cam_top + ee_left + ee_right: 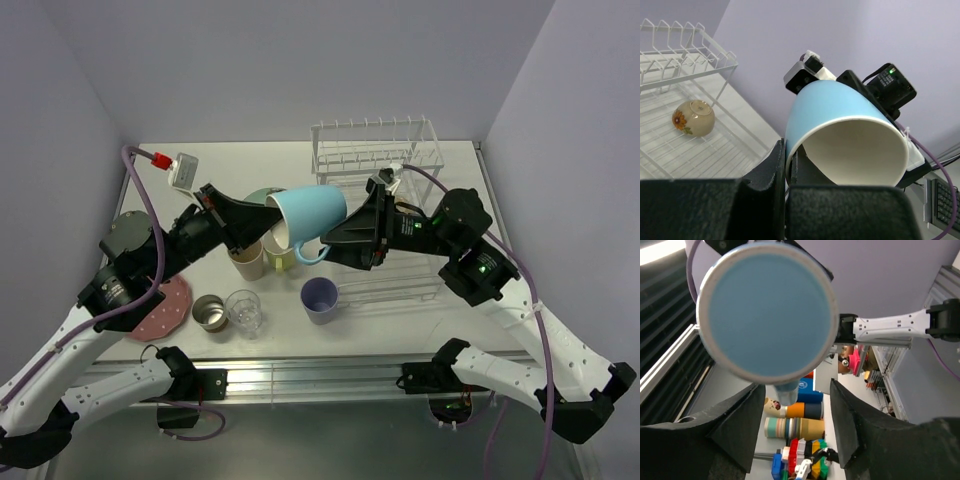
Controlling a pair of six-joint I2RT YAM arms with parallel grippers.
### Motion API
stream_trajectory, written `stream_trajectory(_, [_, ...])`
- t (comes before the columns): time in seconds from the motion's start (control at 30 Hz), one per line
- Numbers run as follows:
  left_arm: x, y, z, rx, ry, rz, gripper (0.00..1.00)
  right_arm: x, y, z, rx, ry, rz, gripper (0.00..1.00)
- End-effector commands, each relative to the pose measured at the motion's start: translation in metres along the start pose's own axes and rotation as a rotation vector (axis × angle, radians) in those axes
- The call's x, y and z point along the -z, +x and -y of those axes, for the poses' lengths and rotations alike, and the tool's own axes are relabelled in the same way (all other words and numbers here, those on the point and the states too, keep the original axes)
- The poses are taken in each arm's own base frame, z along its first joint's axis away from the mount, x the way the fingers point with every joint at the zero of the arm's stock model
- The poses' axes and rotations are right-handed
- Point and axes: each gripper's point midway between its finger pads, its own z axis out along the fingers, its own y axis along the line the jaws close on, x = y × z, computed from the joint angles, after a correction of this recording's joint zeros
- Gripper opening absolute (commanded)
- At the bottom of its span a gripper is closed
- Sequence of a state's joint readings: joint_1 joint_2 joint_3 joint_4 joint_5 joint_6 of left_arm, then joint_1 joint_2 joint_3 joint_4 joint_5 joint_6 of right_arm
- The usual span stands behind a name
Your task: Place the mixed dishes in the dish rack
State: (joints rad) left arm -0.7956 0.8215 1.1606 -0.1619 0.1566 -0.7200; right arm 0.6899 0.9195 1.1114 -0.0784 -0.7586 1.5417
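A blue cup hangs on its side in the air over the middle of the table. My left gripper is shut on its rim, one finger inside the mouth. The right wrist view faces the cup's base, and its handle hangs between the spread fingers of my right gripper, which is open and does not touch it. The white wire dish rack stands at the back right, behind my right gripper. A flowered tan cup lies in its lower basket.
Below the held cup stand a tan cup, a yellow cup, a lavender cup, a clear glass and a small steel cup. A pink dotted plate lies under my left arm. A mint-green plate's edge shows behind it.
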Motion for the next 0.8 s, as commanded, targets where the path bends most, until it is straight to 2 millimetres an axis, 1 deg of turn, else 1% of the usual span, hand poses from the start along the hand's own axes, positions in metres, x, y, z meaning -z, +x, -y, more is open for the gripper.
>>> stream_trajectory(0.0, [0.012, -0.045, 0.044, 0.037, 0.157, 0.172, 0.00, -0.004, -0.003, -0.022, 0.054, -0.103, 0.029, 0.58])
stream_trajectory(0.03, [0.013, -0.047, 0.045, 0.038, 0.165, 0.185, 0.00, -0.004, -0.004, -0.025, 0.052, -0.116, 0.037, 0.57])
stream_trajectory(0.13, [0.010, -0.043, 0.041, 0.041, 0.156, 0.177, 0.00, -0.004, -0.009, -0.031, 0.045, -0.158, 0.081, 0.52])
stream_trajectory(0.17, [0.008, -0.042, 0.040, 0.043, 0.156, 0.172, 0.00, -0.004, -0.009, -0.031, 0.043, -0.165, 0.087, 0.52])
stream_trajectory(0.2, [0.006, -0.039, 0.038, 0.045, 0.152, 0.168, 0.00, -0.006, -0.013, -0.026, 0.018, -0.163, 0.101, 0.49])
stream_trajectory(0.23, [0.005, -0.039, 0.038, 0.045, 0.156, 0.167, 0.00, -0.004, -0.013, -0.032, 0.031, -0.204, 0.103, 0.48])
stream_trajectory(0.27, [0.004, -0.037, 0.036, 0.046, 0.153, 0.163, 0.00, -0.004, -0.010, -0.035, 0.011, -0.223, 0.096, 0.47])
stream_trajectory(0.3, [0.004, -0.037, 0.035, 0.046, 0.151, 0.163, 0.00, -0.006, -0.012, -0.032, 0.001, -0.227, 0.100, 0.47])
stream_trajectory(0.33, [0.004, -0.036, 0.035, 0.044, 0.150, 0.163, 0.00, -0.006, -0.011, -0.037, 0.009, -0.248, 0.095, 0.47])
stream_trajectory(0.57, [-0.002, -0.027, 0.026, 0.037, 0.129, 0.140, 0.00, -0.018, 0.001, -0.045, 0.004, -0.262, 0.042, 0.45])
stream_trajectory(0.6, [-0.003, -0.027, 0.026, 0.035, 0.133, 0.137, 0.00, -0.018, 0.002, -0.046, 0.005, -0.264, 0.040, 0.43])
stream_trajectory(0.67, [-0.005, -0.026, 0.026, 0.031, 0.130, 0.132, 0.00, -0.020, 0.002, -0.045, 0.006, -0.261, 0.041, 0.35])
stream_trajectory(0.73, [-0.004, -0.026, 0.026, 0.029, 0.127, 0.127, 0.00, -0.020, 0.001, -0.042, 0.004, -0.253, 0.045, 0.22])
stream_trajectory(0.77, [-0.004, -0.026, 0.026, 0.029, 0.126, 0.128, 0.00, -0.021, 0.000, -0.039, 0.000, -0.248, 0.047, 0.07])
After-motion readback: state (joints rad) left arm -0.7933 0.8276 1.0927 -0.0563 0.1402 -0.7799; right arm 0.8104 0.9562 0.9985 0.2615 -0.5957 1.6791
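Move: Just off the right fingertips, about 3 cm to the left of the right hand point and level with it, is the blue mug's handle; from the left hand, which still grips the rim, that handle is some 5 cm right and 5 cm back. Far below, roughly 35 cm down, the purple cup stands about 5 cm ahead and 2 cm left of the right hand, the green-handled mug around 15 cm ahead and 12 cm left of that hand. Easing about 2.5 cm left and 1.5 cm up along the mug's back side, the right hand brings its half-open fingers around the handle, tilting its fingertips up some 10 degrees. The fingers then close, one above and one below, and pinch the handle. The left hand keeps the rim pinched, holding the mug nearly still. ##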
